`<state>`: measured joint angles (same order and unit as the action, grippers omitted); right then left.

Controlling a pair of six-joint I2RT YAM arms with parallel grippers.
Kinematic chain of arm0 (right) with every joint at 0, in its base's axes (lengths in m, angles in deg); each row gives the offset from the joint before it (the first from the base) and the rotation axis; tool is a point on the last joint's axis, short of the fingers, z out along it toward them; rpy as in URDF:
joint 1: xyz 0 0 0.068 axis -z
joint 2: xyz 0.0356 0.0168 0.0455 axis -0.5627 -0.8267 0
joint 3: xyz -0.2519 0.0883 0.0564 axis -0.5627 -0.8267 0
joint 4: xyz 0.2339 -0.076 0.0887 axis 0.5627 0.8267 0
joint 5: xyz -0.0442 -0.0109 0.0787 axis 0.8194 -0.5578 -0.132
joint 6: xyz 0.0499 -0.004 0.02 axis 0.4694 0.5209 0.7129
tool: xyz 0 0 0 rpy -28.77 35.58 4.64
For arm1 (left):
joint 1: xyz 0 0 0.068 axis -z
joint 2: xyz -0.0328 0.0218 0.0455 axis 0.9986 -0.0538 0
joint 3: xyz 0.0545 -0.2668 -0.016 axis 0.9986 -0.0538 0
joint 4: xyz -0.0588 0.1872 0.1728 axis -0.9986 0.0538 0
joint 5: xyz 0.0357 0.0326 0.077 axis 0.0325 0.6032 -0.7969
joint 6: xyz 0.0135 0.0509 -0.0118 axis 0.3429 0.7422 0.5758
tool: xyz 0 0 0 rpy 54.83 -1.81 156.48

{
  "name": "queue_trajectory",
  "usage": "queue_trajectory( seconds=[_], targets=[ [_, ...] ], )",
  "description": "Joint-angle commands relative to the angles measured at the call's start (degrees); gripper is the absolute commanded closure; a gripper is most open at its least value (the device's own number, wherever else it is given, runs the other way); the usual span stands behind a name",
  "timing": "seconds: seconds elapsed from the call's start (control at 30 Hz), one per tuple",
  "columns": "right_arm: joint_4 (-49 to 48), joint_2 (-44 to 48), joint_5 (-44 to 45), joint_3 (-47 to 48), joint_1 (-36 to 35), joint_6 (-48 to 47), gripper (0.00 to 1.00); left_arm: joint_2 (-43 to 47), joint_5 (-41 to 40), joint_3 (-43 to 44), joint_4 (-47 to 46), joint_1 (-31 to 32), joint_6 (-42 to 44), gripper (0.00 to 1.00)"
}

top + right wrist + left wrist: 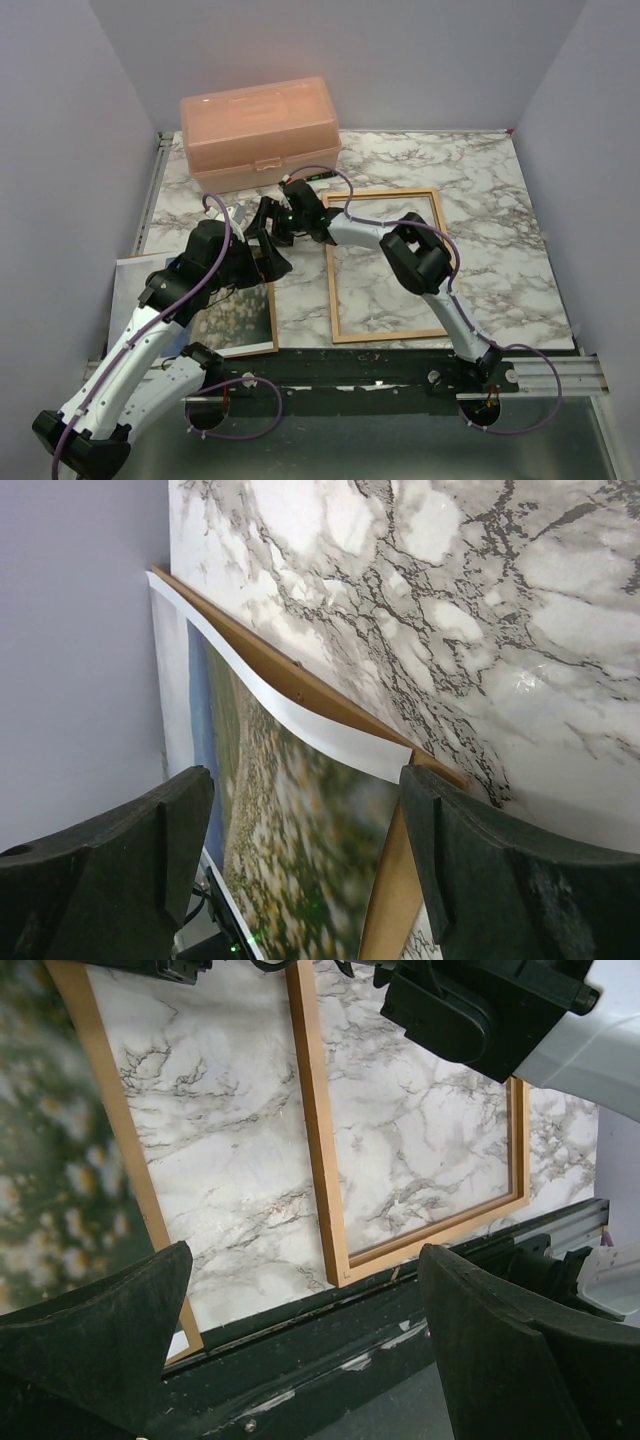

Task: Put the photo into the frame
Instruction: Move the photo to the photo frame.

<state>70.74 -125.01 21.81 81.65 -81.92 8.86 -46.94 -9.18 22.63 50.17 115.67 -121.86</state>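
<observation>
The photo [238, 318] lies at the table's near left on a brown backing board [273, 318], partly hidden by my left arm. In the right wrist view the photo [290, 870] shows its flowery meadow, and its white-edged corner curls up off the board [395, 890]. My right gripper [305, 780] is open, with that corner between its fingers [520, 880] and neither finger pressing on it. The orange-brown frame [333, 290] lies empty on the marble to the right. My left gripper [305, 1255] hangs wide open over the marble, beside the frame [318, 1160], holding nothing.
A pink plastic box [260, 130] stands at the back left. The right arm [420, 255] reaches across the frame towards the left. A black rail [380, 368] runs along the near edge. Grey walls close in the left, back and right sides.
</observation>
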Motion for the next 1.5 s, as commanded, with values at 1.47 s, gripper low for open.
queue_trajectory(
  seconds=[1.47],
  targets=[
    [-8.6, 5.7, -10.1, -16.0, -8.4, 5.3, 0.21, 3.5, 2.9, 1.4, 0.2, -1.6, 0.6, 0.01]
  ],
)
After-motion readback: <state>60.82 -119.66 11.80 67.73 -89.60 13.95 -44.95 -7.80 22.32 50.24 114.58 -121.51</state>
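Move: The photo, lying on its backboard, has its middle about 20 cm left of the right hand, 13 cm back and a few centimetres lower; that of the backboard is some 16 cm left and 13 cm back. From the same hand the empty photo frame is centred about 30 cm right and 7 cm back, the pink box roughly 22 cm ahead and 1 cm left. From the raised left hand, the photo's middle is about 21 cm left, 1 cm back and 18 cm down. Along the right-hand edge of the photo and backboard the right hand travels back about 12 cm from the far corner towards the middle of that edge, ending a couple of centimetres farther left, its right-hand finger against the edge. Its left-pointing fingers first tip up slightly, then swing some 15 degrees counter-clockwise, staying open. ##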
